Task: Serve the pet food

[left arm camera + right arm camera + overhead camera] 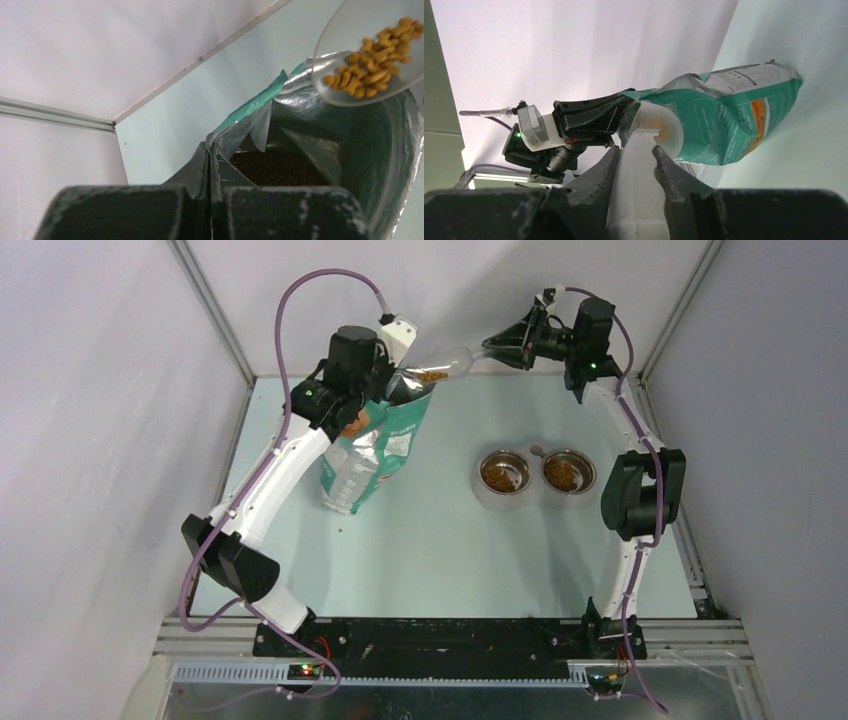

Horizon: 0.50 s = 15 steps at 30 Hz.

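A clear plastic scoop [455, 365] carries a small heap of pet food [432, 375] just over the open mouth of the teal-green bag [375, 450]. My right gripper [500, 345] is shut on the scoop's white handle [639, 165], one finger on each side. My left gripper [210, 150] is shut on the bag's torn rim and holds the mouth open. In the left wrist view the loaded scoop [372, 75] hangs at the upper right, and more dark kibble [275, 167] lies deep inside the bag.
Two steel bowls [481, 473] [590, 472], each holding kibble, stand side by side in a pale stand [535, 500] right of the bag. A stray pellet [345, 530] lies by the bag's base. Enclosure walls rise at the back and both sides.
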Tool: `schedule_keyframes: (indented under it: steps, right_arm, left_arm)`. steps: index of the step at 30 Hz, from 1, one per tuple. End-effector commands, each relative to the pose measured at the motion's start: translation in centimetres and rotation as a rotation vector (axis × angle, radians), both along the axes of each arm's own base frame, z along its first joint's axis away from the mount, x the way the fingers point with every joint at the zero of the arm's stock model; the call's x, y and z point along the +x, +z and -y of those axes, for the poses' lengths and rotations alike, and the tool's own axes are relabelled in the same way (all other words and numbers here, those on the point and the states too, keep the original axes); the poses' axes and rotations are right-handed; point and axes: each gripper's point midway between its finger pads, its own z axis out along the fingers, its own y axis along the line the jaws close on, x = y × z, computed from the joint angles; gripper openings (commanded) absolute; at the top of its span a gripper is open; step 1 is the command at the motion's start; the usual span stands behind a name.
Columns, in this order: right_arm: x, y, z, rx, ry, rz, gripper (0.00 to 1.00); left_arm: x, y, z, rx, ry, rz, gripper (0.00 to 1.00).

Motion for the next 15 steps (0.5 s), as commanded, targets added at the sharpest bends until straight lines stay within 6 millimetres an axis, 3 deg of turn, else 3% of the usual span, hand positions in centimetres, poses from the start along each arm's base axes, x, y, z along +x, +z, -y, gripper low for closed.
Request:
schedule_keyframes:
  steps: [1, 11, 15]
  right_arm:
    - [-1.2, 3.0, 1.4, 0.003, -0.012, 0.083, 0.0]
    - [-2.3, 1.7, 5.1, -0.015, -0.071, 0.07, 0.0]
    - [-2.9, 0.7, 7.7, -0.024, -0.116, 0.054, 0.0]
  left_arm:
    - [0.0, 3.5, -1.9, -0.003, 0.051, 0.088, 0.0]
    - [1.1, 3.3, -2.7, -0.06, 0.086, 0.088, 0.0]
    - [1.5, 3.5, -2.9, -0.083, 0.093, 0.101, 0.0]
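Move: My right hand holds the loaded scoop level, its head over the bag's mouth. The right bowl lies about 17 cm to this hand's right, 8 cm back and 30 cm below; the left bowl is some 4 cm right, 8 cm back, just as low. The bag's mouth is about 16 cm left, 6 cm back and 6 cm lower. From my left hand the right bowl lies some 37 cm right, 4 cm back and 28 cm below. I draw the filled scoop off the bag's mouth, my right hand travelling about 6 cm to the right and picking up speed, sinking about 1 cm and easing slightly back towards the end, with a small clockwise turn of 5 degrees or so. My grip on the handle stays as it is. My left hand keeps pinching the bag's rim and shifts it left about 1.5 cm. ##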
